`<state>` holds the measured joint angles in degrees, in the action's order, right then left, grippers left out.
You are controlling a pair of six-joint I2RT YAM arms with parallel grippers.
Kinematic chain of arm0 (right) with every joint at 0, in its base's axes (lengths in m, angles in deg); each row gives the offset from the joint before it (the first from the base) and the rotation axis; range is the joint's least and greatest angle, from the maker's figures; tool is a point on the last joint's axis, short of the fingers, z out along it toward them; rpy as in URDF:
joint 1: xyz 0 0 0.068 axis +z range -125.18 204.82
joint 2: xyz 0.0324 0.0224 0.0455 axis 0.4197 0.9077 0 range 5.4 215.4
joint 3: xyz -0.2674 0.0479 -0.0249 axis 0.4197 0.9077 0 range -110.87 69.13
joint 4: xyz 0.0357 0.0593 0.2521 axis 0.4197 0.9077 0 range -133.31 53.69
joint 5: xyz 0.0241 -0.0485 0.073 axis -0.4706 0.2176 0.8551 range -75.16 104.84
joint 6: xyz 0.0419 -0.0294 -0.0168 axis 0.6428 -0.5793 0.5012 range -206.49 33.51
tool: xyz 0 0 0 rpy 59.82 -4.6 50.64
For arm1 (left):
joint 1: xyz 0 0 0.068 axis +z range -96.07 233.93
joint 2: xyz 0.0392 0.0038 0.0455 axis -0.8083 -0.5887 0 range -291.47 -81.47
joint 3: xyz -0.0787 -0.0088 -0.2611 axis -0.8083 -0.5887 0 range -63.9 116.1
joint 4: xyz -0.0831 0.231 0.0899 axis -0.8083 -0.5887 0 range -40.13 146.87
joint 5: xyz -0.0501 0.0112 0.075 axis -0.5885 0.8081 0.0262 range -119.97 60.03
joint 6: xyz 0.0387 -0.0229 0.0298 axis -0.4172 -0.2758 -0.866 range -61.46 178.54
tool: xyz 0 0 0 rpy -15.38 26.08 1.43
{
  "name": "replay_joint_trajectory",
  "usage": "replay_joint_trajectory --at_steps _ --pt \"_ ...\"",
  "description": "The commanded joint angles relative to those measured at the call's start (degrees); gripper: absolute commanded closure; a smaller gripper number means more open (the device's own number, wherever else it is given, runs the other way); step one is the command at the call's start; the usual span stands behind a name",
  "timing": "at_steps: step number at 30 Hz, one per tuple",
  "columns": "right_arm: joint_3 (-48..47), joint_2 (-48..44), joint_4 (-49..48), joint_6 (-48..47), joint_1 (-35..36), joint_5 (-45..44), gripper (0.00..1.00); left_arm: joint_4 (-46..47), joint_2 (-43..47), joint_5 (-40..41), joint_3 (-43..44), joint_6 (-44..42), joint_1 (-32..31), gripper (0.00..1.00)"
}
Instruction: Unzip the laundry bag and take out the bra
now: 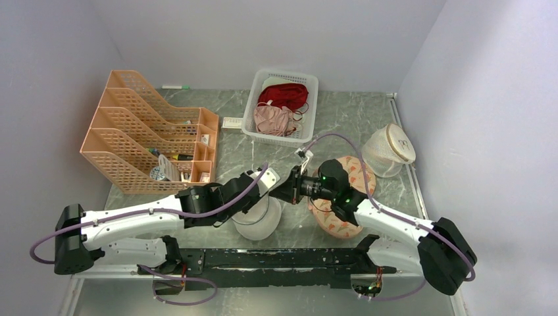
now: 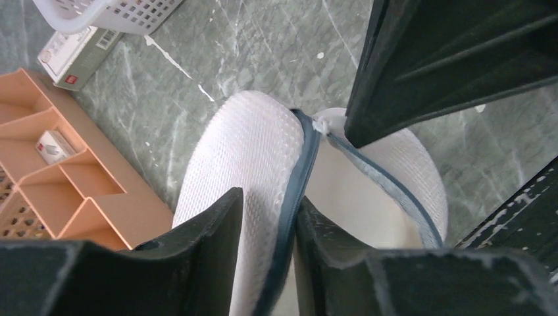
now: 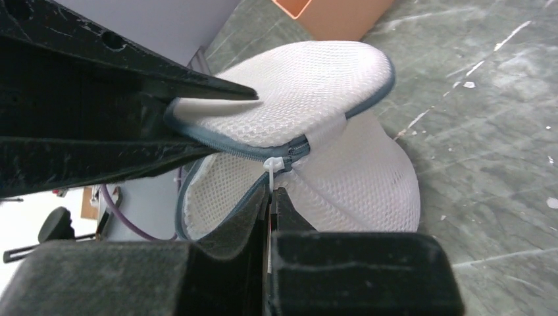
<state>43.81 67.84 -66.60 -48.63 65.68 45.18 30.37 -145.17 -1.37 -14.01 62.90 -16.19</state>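
The white mesh laundry bag point(image 1: 260, 220) point(image 2: 250, 145) point(image 3: 368, 178) sits on the table between the arms, its dark blue-grey zipper rim partly undone and the lid lifted. My left gripper point(image 1: 274, 179) point(image 2: 270, 197) is open, its fingers apart on either side of the lid's edge. My right gripper point(image 1: 294, 185) point(image 3: 271, 194) is shut on the white zipper pull point(image 3: 271, 166) point(image 2: 322, 124) at the far end of the opening. Through the gap shows smooth white fabric point(image 2: 358, 197), which looks like a cup of the bra; the rest of it is hidden.
An orange file organiser point(image 1: 148, 135) stands at the left. A white basket point(image 1: 309, 105) holding dark red and pale pink garments is at the back. A translucent round bag point(image 1: 388, 151) sits right, a floral pouch point(image 1: 342, 224) under my right arm. A small box point(image 1: 231, 122) lies near the basket.
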Motion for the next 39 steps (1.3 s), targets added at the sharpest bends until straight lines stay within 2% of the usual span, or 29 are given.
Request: replay_joint_trajectory --at_steps 1,2,7,10,13,16,20,24,27,30,34,39 --pt "-2.47 -1.29 -0.74 -2.23 1.58 0.25 1.0 -0.4 0.74 2.23 1.01 0.12 -0.36 0.62" --pt "-2.38 -1.39 -0.38 -2.45 1.6 -0.7 1.0 -0.27 1.16 2.26 0.91 0.08 -0.36 0.7" --pt "-3.17 -0.32 5.83 -4.63 1.5 -7.59 1.0 -0.21 3.15 3.57 0.72 0.7 -0.74 0.89" --pt "-8.23 2.04 14.92 -7.66 1.55 -12.75 1.0 -1.56 2.48 5.09 2.49 4.02 -0.86 0.93" --pt "-11.8 2.67 20.82 -9.52 1.5 -15.95 0.97 -10.03 -1.27 7.42 7.94 12.24 -0.89 0.93" --pt "-12.42 1.14 22.58 -8.82 1.56 -16.87 0.82 -24.11 -5.84 12.52 14.55 24.82 -0.89 0.93" --pt "-10.71 -1.1 21.36 -6.1 2.39 -15.1 0.57 -34.76 -9.72 14.04 20.76 35.3 -0.8 0.93" --pt "-10.19 -2.64 22.73 -4.43 5.95 -17.61 0.37 -36.44 -11.09 10.13 24.0 38.33 -0.28 0.93" --pt "-11.24 -3.83 24.92 -3.86 10.38 -21.7 0.25 -37.88 -12.34 6.77 26.27 39.66 0.6 0.93" --pt "-10.79 -3.96 24.5 -1.72 13.85 -23.66 0.03 -38.23 -12.36 3.87 28.02 40.62 1.84 0.93" --pt "-9.33 -2.69 23.1 0.51 17.39 -26.4 0.0 -32.97 -8.63 -2.99 26.85 38.54 7.02 0.93" --pt "-11.13 -0.53 28.92 0.72 19.86 -32.23 0.0 -27.76 -4.89 -12.75 24.78 37.14 14.55 0.93"
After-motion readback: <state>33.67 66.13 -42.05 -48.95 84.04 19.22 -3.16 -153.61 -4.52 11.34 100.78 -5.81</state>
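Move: The zip edge of the laundry bag runs between the left hand's half-open fingers, about 1 cm below their midpoint; from the right hand it is some 5 cm left and 1 cm back. The right fingers hold the zipper pull, whose tab is 1 cm to their left; from the left hand it is 2 cm ahead and 4 cm right. The bag's body is some 5 cm back, 4 cm left and 8 cm below the right hand. The tulip pouch is about 23 cm right, 3 cm back. Upwards by about 5 cm and somewhat left goes the left hand, after its fingers close and pinch the bag's zip edge, swinging some 30 degrees counter-clockwise and tipping steeper. The right hand goes forward with the zipper pull, opens to let go of it, then draws back roughly 7 cm and slightly left, fingers wide open, to the bag's mesh side. ##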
